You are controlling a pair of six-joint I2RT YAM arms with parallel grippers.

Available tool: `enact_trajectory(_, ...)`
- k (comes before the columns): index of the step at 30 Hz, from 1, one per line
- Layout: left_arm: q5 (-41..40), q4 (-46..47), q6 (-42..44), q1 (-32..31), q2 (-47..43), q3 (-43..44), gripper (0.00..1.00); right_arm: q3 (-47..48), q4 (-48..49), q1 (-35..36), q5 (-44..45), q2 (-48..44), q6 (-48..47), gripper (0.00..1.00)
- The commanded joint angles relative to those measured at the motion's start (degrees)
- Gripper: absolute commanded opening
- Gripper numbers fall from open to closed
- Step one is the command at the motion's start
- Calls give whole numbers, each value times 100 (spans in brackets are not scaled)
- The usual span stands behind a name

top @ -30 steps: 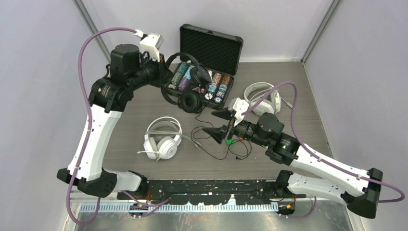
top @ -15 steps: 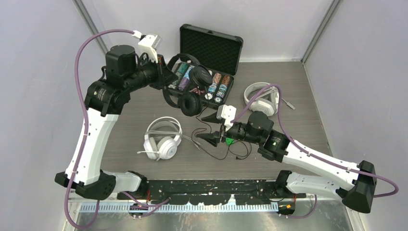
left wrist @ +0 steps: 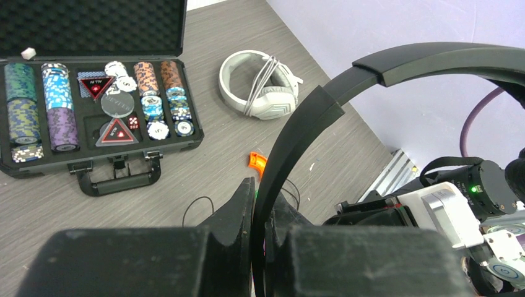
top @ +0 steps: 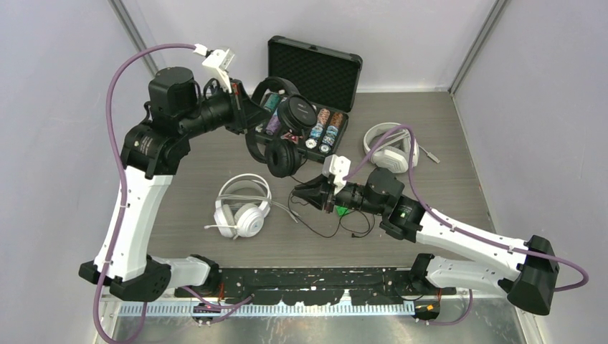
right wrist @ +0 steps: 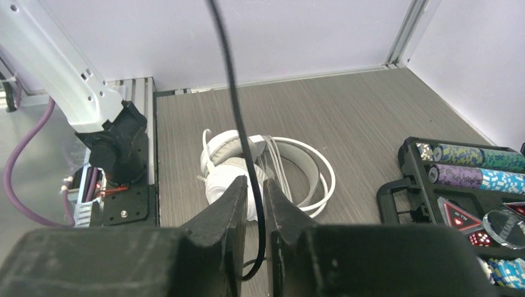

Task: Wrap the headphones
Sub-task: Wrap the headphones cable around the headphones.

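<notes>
The black headphones (top: pixel 285 153) hang above the table in front of the chip case. My left gripper (left wrist: pixel 263 185) is shut on their headband (left wrist: pixel 309 117). Their thin black cable (right wrist: pixel 232 80) drops between the fingers of my right gripper (right wrist: pixel 252 182), which is closed on it well above the table; in the top view that gripper (top: pixel 300 193) sits below the earcups. The cable's loose end (top: pixel 326 223) lies coiled on the table. One white pair of headphones (top: pixel 244 208) lies centre-left, its cable wound round it. Another white pair (top: pixel 391 147) lies at the right, also wrapped.
An open black case (top: pixel 315 72) of poker chips stands at the back centre, right behind the hanging headphones. A small orange piece (left wrist: pixel 257 164) and a green one (top: pixel 343 210) lie on the table by the right wrist. Grey walls close in both sides.
My right gripper has moved left toward the hanging cable and closed from wide open onto it. The left arm has lifted the black headphones slightly and shifted them right.
</notes>
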Motion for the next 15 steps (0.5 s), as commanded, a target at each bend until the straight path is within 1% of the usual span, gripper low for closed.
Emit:
enact_trajectory(1,284,453,-227,22,-197,115,0,-4,551,-4,126,-36,64,13)
enact_trajectory(3,310,414,-212,22,-185,142,0,-23,562,-4,261,-73,22,2)
enact_trajectory(4,318,390,-191,22,-176,166,0,-46,583,-6,326,-98,2,1)
enact_trajectory(11,610,178,16,22,-177,303,0,-50,587,-187,428,-165,-47,0)
enact_trajectory(15,1081,61,220,21,-178,349,0,64,638,-431,333,-112,-56,1)
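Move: The black headphones' cable hangs between the right fingertips, within a centimetre of their midpoint. The near black earcup is about 4 cm ahead, 2 cm left and 10 cm above that hand. The white headphones lie some 4 cm ahead, 14 cm left and 27 cm below it, the poker case roughly 25 cm ahead, 1 cm left and 28 cm below. From the left hand, that stretch of cable is about 10 cm back, 5 cm right and 15 cm lower. The hanging cable is pinched between the right fingertips as they close from about a quarter open to shut. The right hand then carries it some 2 cm forward and about 1 cm right, in under the black headphones, turning slightly clockwise. The left hand keeps its shut grip on the headband, easing back about 1 cm with a slight clockwise turn. ##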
